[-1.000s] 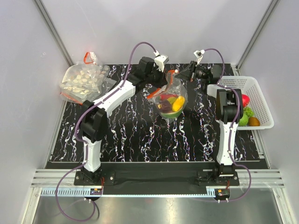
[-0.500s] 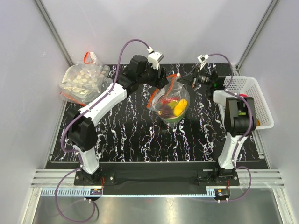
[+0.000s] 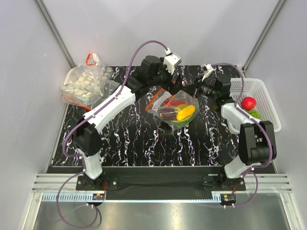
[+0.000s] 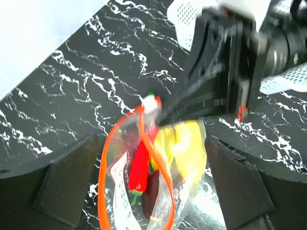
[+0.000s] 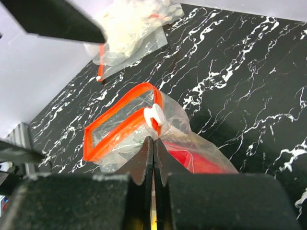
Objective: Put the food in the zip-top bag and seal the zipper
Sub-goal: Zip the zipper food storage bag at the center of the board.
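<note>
The clear zip-top bag rests on the black marbled table with its mouth to the left. Inside it lies food: a red chili, a yellow piece and something dark. Its orange zipper gapes in an open loop, with the white slider at the right end. My right gripper is shut on the bag's plastic just under the slider. My left gripper hangs open above the bag's mouth, one finger on each side and neither touching it.
A larger clear bag of whitish pieces lies at the back left. At the right edge stands a white basket holding a red fruit and greens. Grey walls close in behind and on both sides.
My left gripper has opened wide and let go of the bag's mouth. It rose above the bag. The right arm swung outward while its gripper kept hold, and the bag sank flatter.
</note>
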### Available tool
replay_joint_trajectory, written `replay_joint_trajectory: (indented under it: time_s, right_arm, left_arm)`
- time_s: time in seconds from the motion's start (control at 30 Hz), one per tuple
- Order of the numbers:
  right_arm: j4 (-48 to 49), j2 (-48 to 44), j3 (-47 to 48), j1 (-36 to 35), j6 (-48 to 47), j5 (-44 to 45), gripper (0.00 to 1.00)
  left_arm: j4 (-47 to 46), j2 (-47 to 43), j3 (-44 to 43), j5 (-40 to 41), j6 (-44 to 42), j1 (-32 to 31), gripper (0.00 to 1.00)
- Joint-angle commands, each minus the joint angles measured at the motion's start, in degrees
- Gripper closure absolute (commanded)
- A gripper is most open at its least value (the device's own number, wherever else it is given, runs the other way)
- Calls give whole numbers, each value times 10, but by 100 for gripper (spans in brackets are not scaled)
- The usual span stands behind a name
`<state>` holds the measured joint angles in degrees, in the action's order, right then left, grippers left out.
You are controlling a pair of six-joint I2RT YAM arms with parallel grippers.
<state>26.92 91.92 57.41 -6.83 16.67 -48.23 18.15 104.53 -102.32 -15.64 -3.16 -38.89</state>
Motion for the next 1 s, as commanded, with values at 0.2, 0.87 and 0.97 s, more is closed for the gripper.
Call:
replay_joint_trajectory:
  time_s: [0.2,0.87,0.97]
  right_arm:
    - [-63,-158,-78,-34,-35,125,100]
    - [-217,-293,-69,-63,-37,172,100]
    - [-223,-301,-71,-68,-41,178,100]
  left_arm:
    - [-3,-66,31,-55,-58,3,1]
    - [29,-40,-1,-164,-156,-11,2]
    - [34,-21,-7,-168,-145,-11,2]
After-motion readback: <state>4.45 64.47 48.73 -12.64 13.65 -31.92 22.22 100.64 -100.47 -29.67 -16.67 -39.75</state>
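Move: The zipper's white slider sits right at the shut right fingertips, about 1 cm ahead, 1 cm left and 1 cm above their pinch. From the open left hand, the slider is about 1 cm ahead, 5 cm right and 5 cm below. The open orange zipper mouth centres roughly 7 cm back, 6 cm left and 9 cm below the left hand; the food in the bag lies some 12 cm back, 3 cm right and 13 cm below it. Keep the right fingers pinched on the bag's zipper corner at the slider and draw it back about 9 cm towards the bases, lifting some 4 cm and turning slightly clockwise. Bring the left gripper back with it by about 5 cm, jaws wide open over the zipper mouth, swinging clockwise some 20 degrees. ##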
